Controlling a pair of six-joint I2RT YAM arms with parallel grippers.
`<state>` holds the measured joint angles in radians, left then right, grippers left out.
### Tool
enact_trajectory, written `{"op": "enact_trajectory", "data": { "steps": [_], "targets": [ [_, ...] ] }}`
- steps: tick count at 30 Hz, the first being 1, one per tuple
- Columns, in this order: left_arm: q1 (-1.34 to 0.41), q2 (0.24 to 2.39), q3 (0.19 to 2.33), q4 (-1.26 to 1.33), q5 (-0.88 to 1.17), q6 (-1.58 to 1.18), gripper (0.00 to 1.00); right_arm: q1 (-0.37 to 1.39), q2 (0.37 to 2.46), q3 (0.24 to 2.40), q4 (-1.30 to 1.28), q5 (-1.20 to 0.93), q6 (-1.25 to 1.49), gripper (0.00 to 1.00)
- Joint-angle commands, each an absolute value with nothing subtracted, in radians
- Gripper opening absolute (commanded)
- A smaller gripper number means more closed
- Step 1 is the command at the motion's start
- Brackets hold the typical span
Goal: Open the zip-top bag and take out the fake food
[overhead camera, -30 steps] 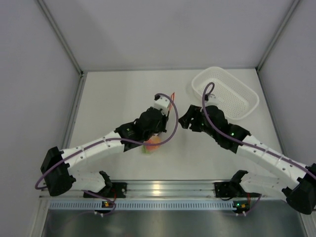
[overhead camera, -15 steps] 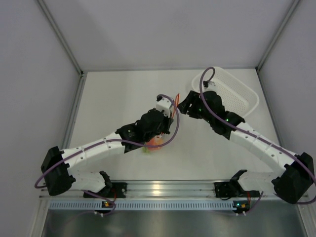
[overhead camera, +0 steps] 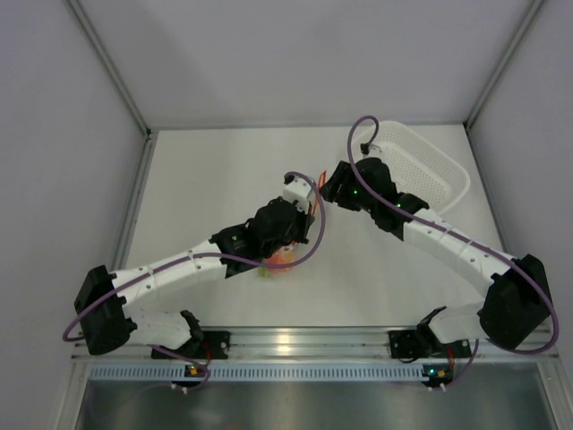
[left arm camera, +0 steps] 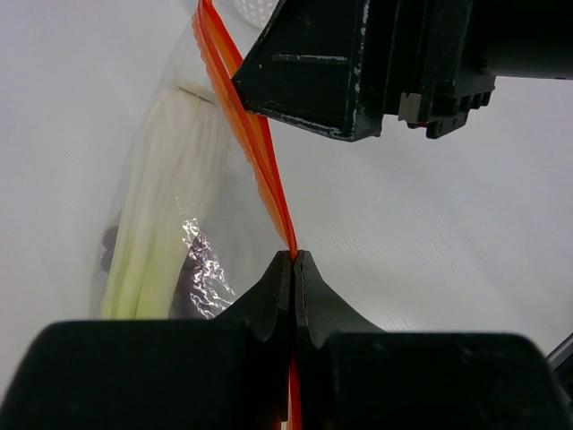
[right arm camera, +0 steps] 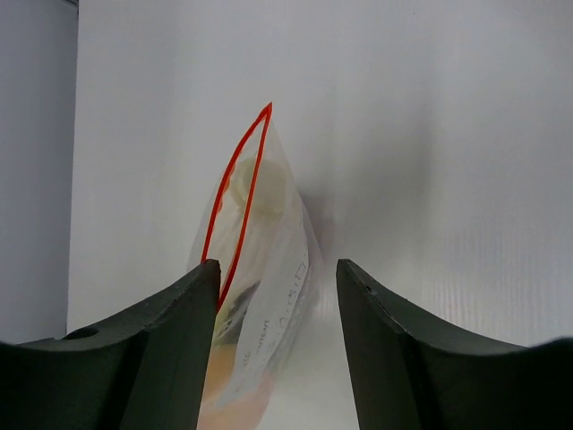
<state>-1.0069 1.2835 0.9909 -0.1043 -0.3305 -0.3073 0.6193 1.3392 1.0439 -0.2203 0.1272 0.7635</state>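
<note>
The zip-top bag is clear, with an orange-red zipper strip. It hangs from my left gripper, which is shut on the strip's edge. Inside I see the green stalk with a white end and the dark grapes. In the top view the orange-pink fruit shows at the bag's low end. My right gripper is open, just right of the strip's top. In the right wrist view the bag sits between its fingers, with the mouth slightly parted beside the left finger.
A white perforated basket stands at the back right, partly under the right arm. Grey walls enclose the white table on three sides. The arms' mounting rail runs along the near edge.
My right gripper has moved left and toward the back, up to the top of the zipper strip. My left gripper has kept its hold, shifting only slightly.
</note>
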Motion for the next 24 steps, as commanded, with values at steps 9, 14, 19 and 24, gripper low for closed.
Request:
{"op": "enact_trajectory", "data": {
  "steps": [9, 14, 19, 24],
  "targets": [
    [-1.011, 1.266, 0.988, -0.021, -0.347, -0.299, 0.00, 0.601, 1.408, 1.095, -0.110, 0.023, 0.814, 0.31],
    [-1.011, 1.290, 1.008, -0.025, -0.351, -0.301, 0.14, 0.603, 1.376, 1.019, -0.048, 0.012, 0.842, 0.04],
    [-1.011, 1.263, 1.019, -0.025, -0.359, -0.298, 0.81, 0.603, 1.335, 0.982, -0.048, 0.014, 0.793, 0.00],
    [-1.011, 1.301, 1.087, -0.093, -0.455, -0.291, 0.81, 0.609, 1.270, 0.953, -0.071, 0.017, 0.741, 0.00]
  ]
}}
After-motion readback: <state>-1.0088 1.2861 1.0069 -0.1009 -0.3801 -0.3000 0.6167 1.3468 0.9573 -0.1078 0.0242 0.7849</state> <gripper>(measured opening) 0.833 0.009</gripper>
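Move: My left hand already pinches both orange zip strips. The stretch my right fingers will shut on lies about 8 cm ahead and 3 cm right of it; from my open right hand it's 2 cm left, 1 cm ahead and 1 cm lower. The orange fruit is roughly 6 cm left, 2 cm back and 9 cm below my left hand; the celery is 5 cm ahead, 2 cm left and 8 cm below that hand. I slide my right hand about 2.5 cm left onto the zip edge, closing its half-open fingers fully until they pinch the right-hand strip of the bag's mouth. As they finish shutting, my left hand opens wide and lets go, staying nearly in place; my right then draws the strip about 1.5 cm back and down and slightly right. ##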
